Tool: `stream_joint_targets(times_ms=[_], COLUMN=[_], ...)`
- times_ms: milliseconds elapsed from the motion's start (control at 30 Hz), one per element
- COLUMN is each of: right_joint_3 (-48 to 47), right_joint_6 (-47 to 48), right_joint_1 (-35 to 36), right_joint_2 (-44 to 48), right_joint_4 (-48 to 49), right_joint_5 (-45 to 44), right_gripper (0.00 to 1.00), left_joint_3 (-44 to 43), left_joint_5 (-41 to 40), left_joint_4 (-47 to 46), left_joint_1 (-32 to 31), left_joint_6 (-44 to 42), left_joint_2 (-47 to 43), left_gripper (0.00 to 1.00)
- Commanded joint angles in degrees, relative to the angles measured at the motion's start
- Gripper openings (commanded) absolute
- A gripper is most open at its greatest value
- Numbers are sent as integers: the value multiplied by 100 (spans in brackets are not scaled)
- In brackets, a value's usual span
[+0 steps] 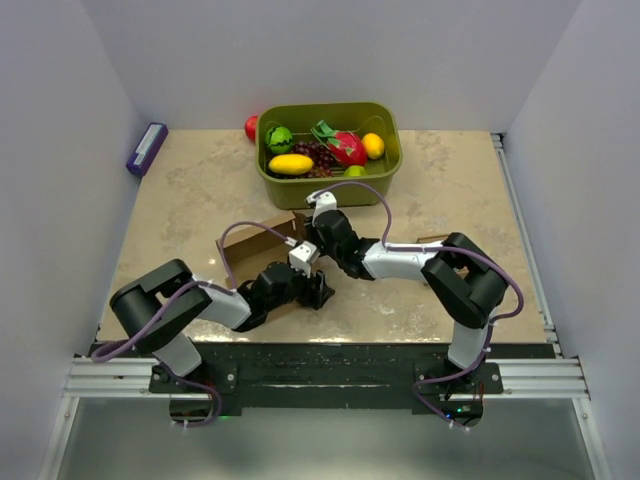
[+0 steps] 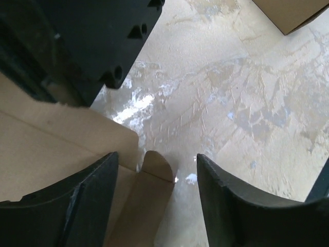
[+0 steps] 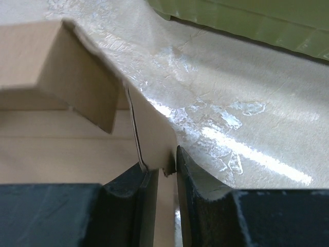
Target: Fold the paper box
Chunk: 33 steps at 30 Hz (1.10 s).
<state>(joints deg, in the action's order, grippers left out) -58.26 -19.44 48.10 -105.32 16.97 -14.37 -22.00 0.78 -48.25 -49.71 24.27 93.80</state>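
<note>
The paper box (image 1: 258, 240), creased brown cardboard, lies at the table's middle, partly under both arms. My right gripper (image 3: 163, 159) is shut on an upright flap (image 3: 154, 128) at the box's edge, and another folded panel (image 3: 56, 56) stands to the left of it. In the top view that gripper (image 1: 310, 236) sits at the box's right end. My left gripper (image 2: 157, 157) is open just above the table, its jaws well apart. A rounded cardboard tab (image 2: 157, 167) lies between them near the left finger (image 2: 97, 190), and neither finger clamps it. From above, the left gripper (image 1: 320, 290) is at the box's near-right corner.
A green bin (image 1: 392, 160) of toy fruit stands at the back, close behind the right gripper, its wall (image 3: 247, 25) showing in the right wrist view. A small cardboard cube (image 1: 432, 240) sits behind the right forearm. A purple item (image 1: 146, 148) lies at the far left.
</note>
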Motion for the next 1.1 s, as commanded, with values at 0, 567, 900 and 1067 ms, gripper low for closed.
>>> stream_joint_targets(times_ms=[0,567,900,1067], right_joint_3=[-19,104,183,254], right_joint_6=[1,186,222,213], right_joint_1=[24,24,-11,-81], right_joint_2=[47,231,354,363], right_joint_4=[-53,-71,-98,-62], right_joint_5=[-285,-285,-259,-136], right_gripper=[24,24,24,24], left_joint_3=[213,-1461,-2827,-2555], left_joint_5=[-51,-1041,-1106,-1368], left_joint_4=[860,5253,7179,6917], left_joint_1=[-21,111,1411,1429], left_joint_6=[-125,-1337,-3349,-3683], left_joint_2=[-546,-3728,-3474,-3562], left_gripper=[71,84,87,87])
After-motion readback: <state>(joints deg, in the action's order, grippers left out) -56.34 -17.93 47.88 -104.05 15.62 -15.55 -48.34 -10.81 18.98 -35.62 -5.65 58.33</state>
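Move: From my left hand, at the paper box's near right corner, the upright far wall has its middle about 12 cm ahead and 14 cm to the left, a little higher. The box's floor is centred roughly 4 cm ahead and 12 cm left, slightly below. My right hand has that wall's right end flap at its fingertips, its middle about 2 cm ahead and 2 cm left; the green basket is centred some 17 cm ahead and 4 cm right. I open my left fingers wider and take them clear of the near right corner, easing back and left, then climb steeply and swing left and forward over the box, ending about 17 cm higher and 15 cm farther left. The wrist rolls left side up by some 30 degrees. My right hand keeps its narrow gap at the end flap, drifting right by about 1.5 cm and slightly down. ##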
